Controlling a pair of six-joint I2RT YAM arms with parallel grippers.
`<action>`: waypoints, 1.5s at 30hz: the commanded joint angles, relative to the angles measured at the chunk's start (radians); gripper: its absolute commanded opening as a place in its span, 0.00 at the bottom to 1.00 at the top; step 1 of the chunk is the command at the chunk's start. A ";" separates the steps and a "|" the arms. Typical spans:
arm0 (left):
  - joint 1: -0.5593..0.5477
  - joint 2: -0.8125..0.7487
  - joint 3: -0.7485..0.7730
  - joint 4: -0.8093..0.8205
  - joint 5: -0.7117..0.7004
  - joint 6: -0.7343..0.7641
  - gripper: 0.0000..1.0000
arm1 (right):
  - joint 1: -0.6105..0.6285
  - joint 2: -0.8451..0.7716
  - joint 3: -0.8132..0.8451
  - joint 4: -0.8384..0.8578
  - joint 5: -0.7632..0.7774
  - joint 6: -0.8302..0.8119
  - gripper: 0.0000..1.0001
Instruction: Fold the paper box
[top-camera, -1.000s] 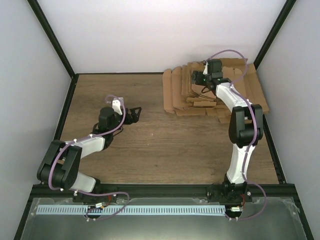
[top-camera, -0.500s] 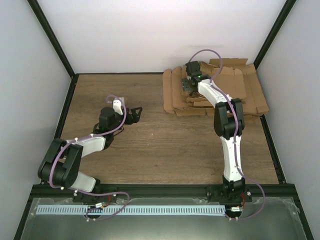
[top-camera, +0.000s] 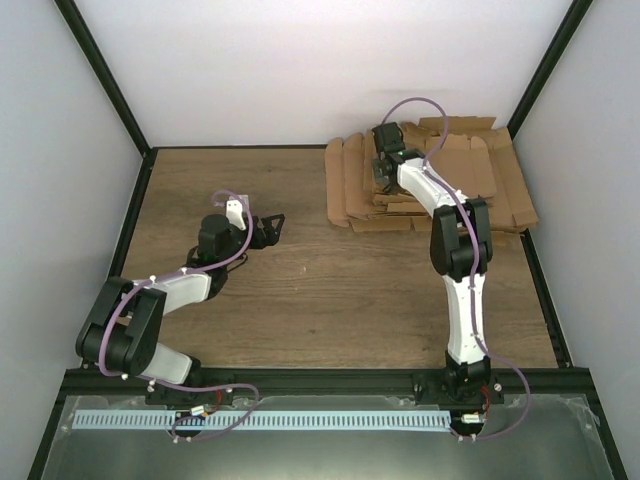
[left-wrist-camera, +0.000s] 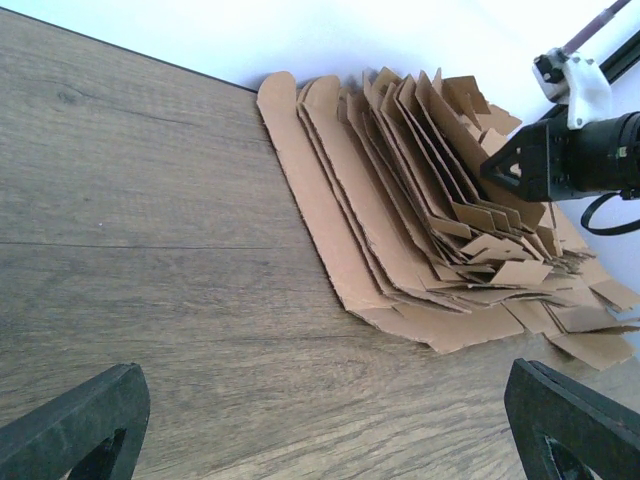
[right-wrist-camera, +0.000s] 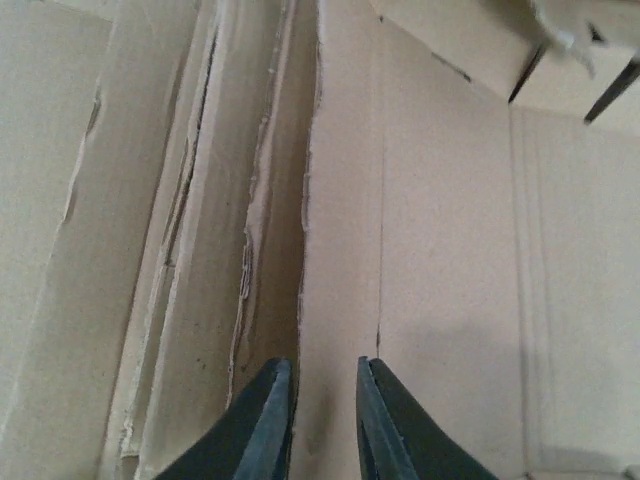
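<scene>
No separate paper box shows; I see only a pile of flat brown cardboard blanks (top-camera: 350, 195) at the back right of the table. My right gripper (top-camera: 383, 172) is down on the pile's left part. In the right wrist view the right gripper (right-wrist-camera: 322, 362) has its jaws narrowed around the torn left edge strip of the top blank (right-wrist-camera: 440, 250). Whether they pinch it cannot be told. My left gripper (top-camera: 272, 228) rests low over the wood at mid left. It is wide open, fingers (left-wrist-camera: 80, 425) far apart with only bare wood between them.
The left wrist view shows the fanned pile (left-wrist-camera: 400, 200) and the right gripper (left-wrist-camera: 510, 165) on it. Black frame posts and white walls close in the wooden table (top-camera: 300, 290). A metal rail (top-camera: 260, 420) runs along the near edge.
The right gripper turned and came down on the pile's left part while its jaws narrowed from wide open. The left arm has not moved.
</scene>
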 joint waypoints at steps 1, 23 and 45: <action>-0.004 -0.002 0.012 0.012 0.007 0.001 1.00 | 0.003 -0.070 -0.001 -0.002 0.054 0.001 0.14; -0.007 -0.007 0.015 0.011 0.023 -0.016 1.00 | 0.015 -0.311 -0.062 0.036 0.279 0.044 0.01; -0.010 -0.120 -0.021 -0.035 -0.067 -0.009 1.00 | 0.479 -0.572 -0.400 0.081 0.227 0.103 0.01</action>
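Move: Between the right hand's nearly shut fingertips lies the raised left edge of the top flat paper box, whose middle is some 11 cm to the right, 2 cm ahead and 4 cm lower. The bottom sheet's left strip lies about 12 cm to the hand's left, level with it and 9 cm below; the small end flaps are roughly 5 cm right and 5 cm back. From the left hand, that box is some 21 cm ahead, 35 cm right, a little lower. Pinching shut on the flat box's left edge, the right hand draws it upward off the stack, nearly straight at first, for about 20 cm in all. Late on it swings back and left towards the open table, picking up speed, while the wrist tips the fingertips up some 20 degrees and the fingers keep their hold. ##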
